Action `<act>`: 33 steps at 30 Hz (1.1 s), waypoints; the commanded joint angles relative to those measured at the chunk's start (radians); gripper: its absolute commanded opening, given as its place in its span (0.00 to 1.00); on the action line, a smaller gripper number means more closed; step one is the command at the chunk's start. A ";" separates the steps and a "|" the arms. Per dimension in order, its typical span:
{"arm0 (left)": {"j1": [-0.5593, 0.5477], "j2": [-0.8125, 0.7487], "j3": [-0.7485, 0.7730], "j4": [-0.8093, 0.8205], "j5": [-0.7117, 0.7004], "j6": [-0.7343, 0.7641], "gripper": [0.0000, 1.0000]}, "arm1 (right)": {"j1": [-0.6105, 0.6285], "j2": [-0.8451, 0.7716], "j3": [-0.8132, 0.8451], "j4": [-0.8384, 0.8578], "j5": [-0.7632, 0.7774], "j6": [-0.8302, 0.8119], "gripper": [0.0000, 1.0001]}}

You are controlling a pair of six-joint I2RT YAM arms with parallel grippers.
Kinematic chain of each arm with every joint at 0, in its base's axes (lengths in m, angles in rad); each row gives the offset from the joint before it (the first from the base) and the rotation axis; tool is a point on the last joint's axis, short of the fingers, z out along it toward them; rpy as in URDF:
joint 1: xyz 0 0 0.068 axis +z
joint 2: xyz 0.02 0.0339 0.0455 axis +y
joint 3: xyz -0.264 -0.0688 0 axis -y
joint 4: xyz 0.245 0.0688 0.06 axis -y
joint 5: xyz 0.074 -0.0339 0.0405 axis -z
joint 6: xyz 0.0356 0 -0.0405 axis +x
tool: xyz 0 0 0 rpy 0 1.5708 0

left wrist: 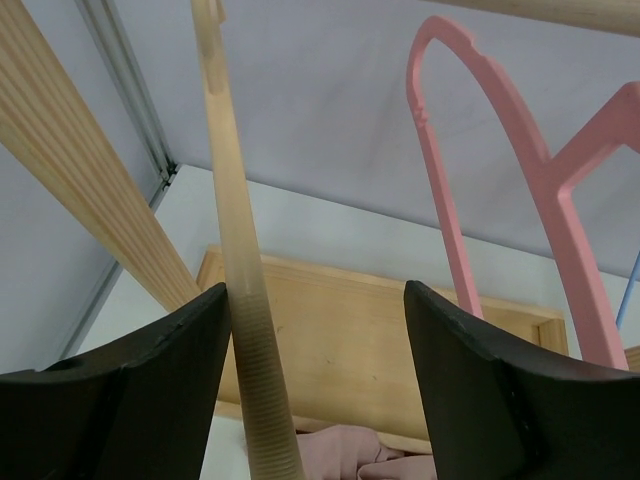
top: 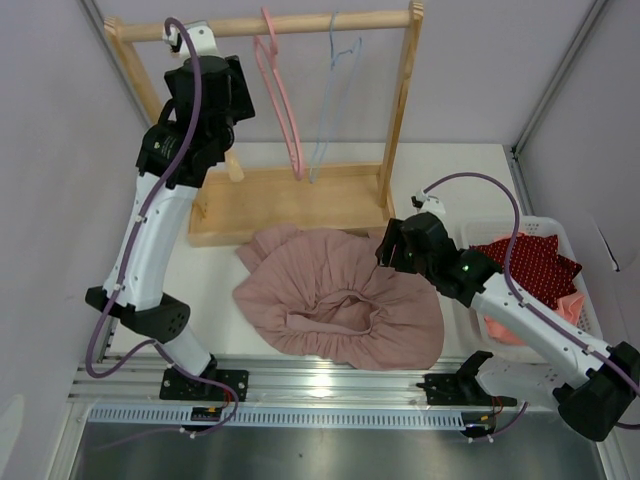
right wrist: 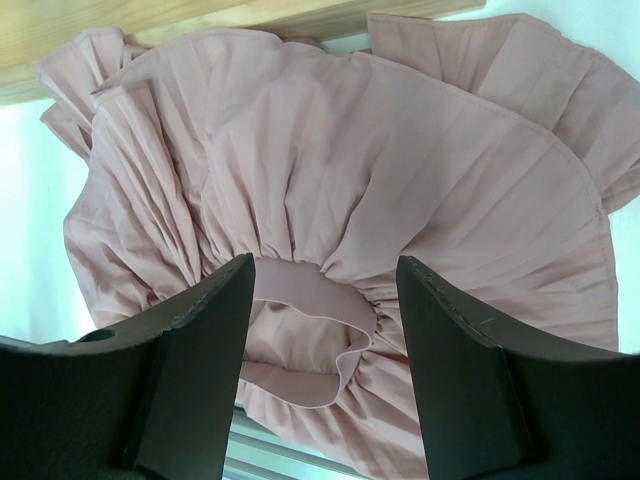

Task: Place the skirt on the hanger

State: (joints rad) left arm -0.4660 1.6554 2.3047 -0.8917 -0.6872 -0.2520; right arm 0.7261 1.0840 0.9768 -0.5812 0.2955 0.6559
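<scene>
The pink pleated skirt [top: 340,295] lies crumpled on the table in front of the wooden rack. My right gripper [right wrist: 325,262] hangs open well above it, and the skirt's waist opening [right wrist: 315,320] shows between its fingers. At the skirt's right edge in the top view is that same right gripper [top: 392,245]. My left gripper [top: 219,99] is raised at the left end of the rack. It is open, with the ribbed beige hanger arm [left wrist: 245,330] standing between its jaws, close against the left finger [left wrist: 170,380]. The rest of that hanger is hidden by the wrist.
A pink hanger [top: 278,95] and a pale blue hanger [top: 335,85] hang from the rack's rail [top: 300,24]. The rack's wooden base [top: 290,200] lies behind the skirt. A white basket [top: 560,228] with red dotted cloth [top: 530,265] stands at the right.
</scene>
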 commanded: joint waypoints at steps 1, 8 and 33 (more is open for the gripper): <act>0.015 -0.016 -0.022 0.023 -0.024 0.033 0.73 | -0.010 0.005 -0.001 0.044 -0.024 -0.015 0.65; 0.018 -0.031 -0.057 0.046 -0.070 0.056 0.58 | -0.017 0.019 -0.007 0.052 -0.039 -0.021 0.65; 0.020 -0.164 -0.172 0.277 0.015 0.237 0.00 | -0.033 0.068 -0.016 0.093 -0.065 -0.029 0.64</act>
State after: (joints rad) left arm -0.4530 1.5867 2.1479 -0.7650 -0.7063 -0.0406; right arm 0.6979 1.1522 0.9627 -0.5270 0.2371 0.6495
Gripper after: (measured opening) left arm 0.232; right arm 0.643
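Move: The wooden hanger's bar already runs between the open left fingers, about 2 cm left of their midpoint and about 2 cm below and ahead. The pink hanger hangs some 9 cm to this hand's right, about level fore and aft; the blue one is roughly 20 cm to the right, also about level. From the right hand, waiting over the skirt, the wooden hanger is about 31 cm left, 16 cm ahead and 26 cm up. Down about 2 cm and a little left, the left hand settles around the wooden hanger while its fingers close and pinch the bar. Keeping that grip, it rises about 1.5 cm towards the rail, rolling its left side up some 10 degrees, and eases slightly back at the end. The open right hand sinks about 2 cm above the skirt without reaching it. ##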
